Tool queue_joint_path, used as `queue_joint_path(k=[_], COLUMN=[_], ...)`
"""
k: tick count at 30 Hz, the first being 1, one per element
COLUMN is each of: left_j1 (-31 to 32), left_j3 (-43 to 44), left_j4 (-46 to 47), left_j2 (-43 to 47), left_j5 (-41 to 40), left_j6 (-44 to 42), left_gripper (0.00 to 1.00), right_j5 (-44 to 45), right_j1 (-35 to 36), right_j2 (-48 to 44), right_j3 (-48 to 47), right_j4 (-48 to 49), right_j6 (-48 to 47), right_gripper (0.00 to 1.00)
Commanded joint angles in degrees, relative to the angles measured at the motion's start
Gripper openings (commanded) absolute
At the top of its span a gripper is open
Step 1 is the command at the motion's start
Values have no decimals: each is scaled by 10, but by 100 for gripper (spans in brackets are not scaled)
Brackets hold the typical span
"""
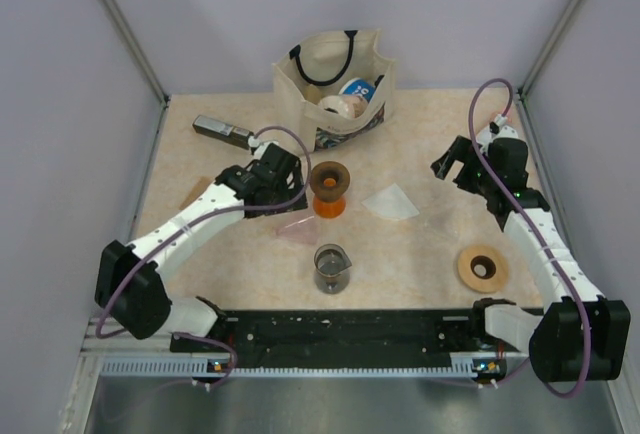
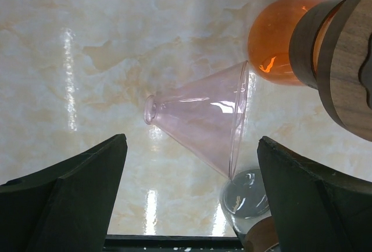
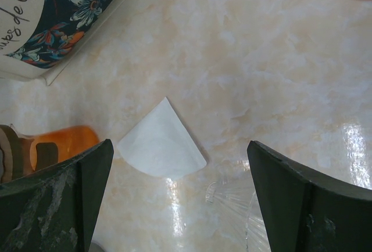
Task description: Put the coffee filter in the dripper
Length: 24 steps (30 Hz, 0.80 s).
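The coffee filter (image 1: 392, 201) lies flat on the table as a white paper fan, right of centre. In the right wrist view the filter (image 3: 163, 144) sits just ahead of my open right gripper (image 3: 177, 194), apart from both fingers. The dripper (image 1: 295, 224) is a pinkish see-through cone lying on its side. My left gripper (image 1: 285, 189) hovers by it. In the left wrist view the dripper (image 2: 203, 124) lies ahead of my open left gripper (image 2: 192, 194), with nothing between the fingers.
An orange beaker (image 1: 330, 202) capped by a dark brown ring (image 1: 329, 179) stands beside the dripper. A clear glass beaker (image 1: 331, 267) is nearer the front, a tan ring (image 1: 482, 268) at the right. A cloth bag (image 1: 335, 84) and a dark bar (image 1: 222, 130) sit at the back.
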<state>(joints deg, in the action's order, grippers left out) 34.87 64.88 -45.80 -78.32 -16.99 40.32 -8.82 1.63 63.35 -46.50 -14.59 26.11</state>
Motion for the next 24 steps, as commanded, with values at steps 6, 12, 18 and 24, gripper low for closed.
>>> queue_joint_path(k=[6, 12, 18, 24], left_j1=[1, 5, 8, 9], left_j3=[-2, -3, -27, -27], left_j4=[53, 35, 31, 15], left_j2=[-75, -112, -109, -97], left_j5=[52, 45, 30, 9], left_j6=[35, 42, 54, 59], left_gripper=[91, 73, 47, 20], right_j5=[6, 13, 14, 13], right_j1=[-5, -5, -5, -5], right_j2=[-4, 0, 6, 7], right_j3=[-4, -4, -5, -6], right_j4=[19, 19, 18, 18], right_j6=[-2, -1, -2, -2], right_gripper=[99, 99, 99, 99])
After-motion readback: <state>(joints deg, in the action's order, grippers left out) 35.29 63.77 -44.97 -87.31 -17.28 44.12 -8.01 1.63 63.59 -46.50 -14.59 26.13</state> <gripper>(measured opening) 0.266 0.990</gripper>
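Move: The pink dripper lies on its side roughly level with the left hand, about 3 cm to its right and some 9 cm below, its wide mouth facing right. The orange flask with the brown collar stands about 4 cm ahead and 10 cm right of the hand; the glass beaker about 11 cm back and 11 cm right; the flat coffee filter about 4 cm ahead and 24 cm right. From the right hand the dripper is some 29 cm left and 9 cm back. The pink dripper's rim is what the left hand drops onto, about 6.5 cm down and 2 cm to the right, the fingers steepening some 10 degrees. Its wide-open fingers close most of the way, one on each side of the wall at the rim, and take it between their tips. Then the hand eases up a centimetre and 2 cm back to the left. ##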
